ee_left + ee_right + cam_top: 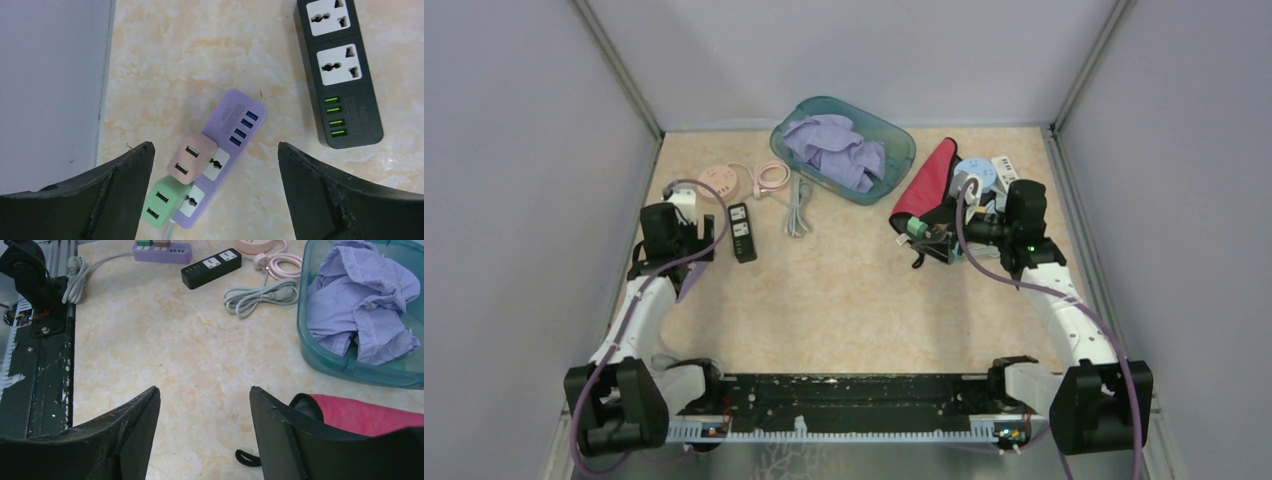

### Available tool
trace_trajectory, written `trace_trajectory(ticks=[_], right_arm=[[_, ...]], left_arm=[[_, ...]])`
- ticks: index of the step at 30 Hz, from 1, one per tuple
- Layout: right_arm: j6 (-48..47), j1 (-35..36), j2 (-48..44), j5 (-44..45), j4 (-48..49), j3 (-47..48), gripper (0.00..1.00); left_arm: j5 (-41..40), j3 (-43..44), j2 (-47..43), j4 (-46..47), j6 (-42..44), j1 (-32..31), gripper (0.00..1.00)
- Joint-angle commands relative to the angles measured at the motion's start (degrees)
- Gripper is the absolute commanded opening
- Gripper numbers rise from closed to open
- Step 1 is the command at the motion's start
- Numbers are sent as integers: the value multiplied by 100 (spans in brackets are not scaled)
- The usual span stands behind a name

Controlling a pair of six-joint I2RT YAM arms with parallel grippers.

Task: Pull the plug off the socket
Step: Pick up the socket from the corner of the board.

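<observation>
A purple power strip [240, 117] lies on the marbled table with two plugs in its sockets, a pink one [191, 161] and a green one [162, 200] beside it. My left gripper [215, 146] hangs above them, wide open, its fingers on either side of the plugs and touching neither. From above, the left gripper [686, 245] is at the table's left side and covers most of the purple strip [692, 283]. My right gripper [921, 243] is far off at the right, open and empty [205, 395]. The purple strip [162, 251] shows small in the right wrist view.
A black power strip [340, 75] lies just right of the purple one. A pink cable coil [769, 178], a grey cable [797, 205], a teal basket [894, 135] of lavender cloth and a red cloth [929, 182] lie farther back. The side wall [50, 85] stands close on the left.
</observation>
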Motion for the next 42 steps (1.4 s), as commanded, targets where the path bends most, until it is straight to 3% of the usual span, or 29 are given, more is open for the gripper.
trace_trajectory(ticks=[1,5,12,15,18,19,21,26,34,42], right_arm=[[220,-52,-291,-283,541,-71,66],[314,-47,-336,-307,670,-141,67],[273,-47,-312,-315,672,-162,67],[285,-47,-301,-358,687,-171,67],[282,-47,-294,-354,699,-180,67],[285,-52,-289,-358,699,-180,67],[281,-47,-280,-361,705,-188,67],[292,-48,-259,-369,707,-189,67],[283,-49,-263,-328,709,-193,67],[267,-52,-212,-306,717,-198,67]], left_arm=[[-8,107,188,55,591,152,94],[151,-195,395,364,684,368,85],[463,-437,636,573,593,569,77],[581,-437,725,578,558,640,68],[662,-445,820,585,515,670,66],[710,-432,818,580,500,664,63],[752,-397,778,520,439,664,46],[818,-453,640,564,344,664,38],[1668,-308,469,284,-94,668,2],[1892,-102,336,-89,-1109,666,0]])
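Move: The pink plug sits on the purple strip about 6 cm below the left hand, some 2 cm to its left and 1 cm back. The strip's middle is 3 cm back, 1 cm right and lower still. The green plug is 5 cm back and 6 cm left; the black strip is 8 cm ahead and 16 cm right. From the right hand, the pink plug lies far left, some 75 cm, 3 cm ahead and about 16 cm lower. Lower the left gripper about 5 cm, easing a little left over the pink plug, and close the wide-open fingers until they pinch its sides. Then, keeping that grip, drag it some 4 cm right towards the black strip, rolling the wrist so its left side dips 10 to 15 degrees and hardly rising. ##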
